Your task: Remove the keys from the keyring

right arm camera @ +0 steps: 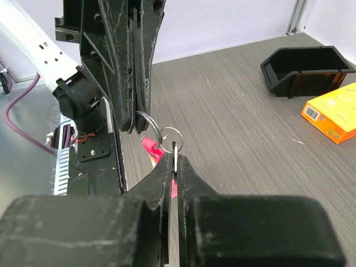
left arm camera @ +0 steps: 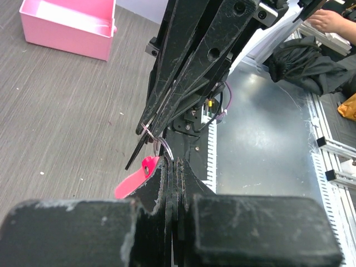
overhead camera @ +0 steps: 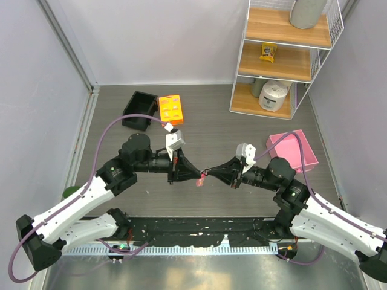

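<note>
Both grippers meet tip to tip above the middle of the table. My left gripper (overhead camera: pixel 198 175) is shut on the larger metal ring (right arm camera: pixel 149 124) of the keyring. The keyring's pink-red tag (left arm camera: pixel 132 181) hangs just beside the left fingertips (left arm camera: pixel 167 167). My right gripper (right arm camera: pixel 175 158) is shut on a key (right arm camera: pixel 175 152), whose thin silvery edge shows between the tips. A smaller ring (right arm camera: pixel 171 138) links the key to the larger ring. In the top view the pink tag (overhead camera: pixel 199 180) dangles below the two tips. The rest of the key is hidden inside the right fingers.
A pink tray (overhead camera: pixel 293 151) sits to the right on the table. An orange box (overhead camera: pixel 170 109) and a black bin (overhead camera: pixel 139 110) stand at the back left. A wire shelf unit (overhead camera: pixel 284 54) stands at the back right. A metal rail runs along the near edge.
</note>
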Available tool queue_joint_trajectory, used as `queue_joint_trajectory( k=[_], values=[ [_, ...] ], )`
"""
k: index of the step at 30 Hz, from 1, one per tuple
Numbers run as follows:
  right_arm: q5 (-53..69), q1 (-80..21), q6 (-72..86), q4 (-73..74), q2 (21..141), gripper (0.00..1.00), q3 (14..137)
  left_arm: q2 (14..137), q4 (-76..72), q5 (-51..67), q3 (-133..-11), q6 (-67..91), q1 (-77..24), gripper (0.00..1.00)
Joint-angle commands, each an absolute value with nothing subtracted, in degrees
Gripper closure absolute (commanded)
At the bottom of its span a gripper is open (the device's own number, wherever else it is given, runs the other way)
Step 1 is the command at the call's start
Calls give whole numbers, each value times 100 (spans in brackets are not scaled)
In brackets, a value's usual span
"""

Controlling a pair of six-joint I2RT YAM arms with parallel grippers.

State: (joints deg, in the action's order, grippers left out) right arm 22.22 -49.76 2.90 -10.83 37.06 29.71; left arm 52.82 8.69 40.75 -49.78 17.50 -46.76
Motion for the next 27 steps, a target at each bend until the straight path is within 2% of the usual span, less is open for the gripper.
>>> queue_joint_trajectory(
  k=[1,19,21,22,24,27],
  values=[
    [1872,-4931,149,-1231,3647,95,3269,5308,1361,4246,-5185,1582,-4702,100],
    [2347,-4948,79,-264,4341,95,3981,6310,3006,2988,-5985,976,-4702,99],
    [2207,-4940,140,-246,4359,95,4008,6258,2744,3049,-5881,1037,-4702,79],
    [2049,-4948,210,-255,4351,95,3999,6180,2559,3067,-5767,1098,-4702,60],
    [1820,-4931,307,-255,4316,95,3973,5960,2094,3050,-5503,1212,-4702,41],
    [1644,-4931,430,-272,4263,95,3973,5608,1531,2962,-5117,1248,-4685,28]
  ],
)
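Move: The keyring's thick ring is pinched in the left fingertips, its middle about 1 cm to their right and level with them, with the pink tag hanging straight below, some 4 cm under the left hand and 1 cm to its right. From the right hand, which grips its metal end, the keyring lies about 2 cm left and 1 cm below. The orange box is on the table, roughly 32 cm ahead of the left hand, 12 cm to its left and 20 cm down. The left fingertips keep their pinch on the keyring's thick ring while the left hand draws down about 6 cm and some 3 cm forward, its fingers tipping down some 15 degrees; late on they open wide and let go of the ring. The right hand keeps its grip on the metal end, sinking a couple of centimetres and easing forward. ##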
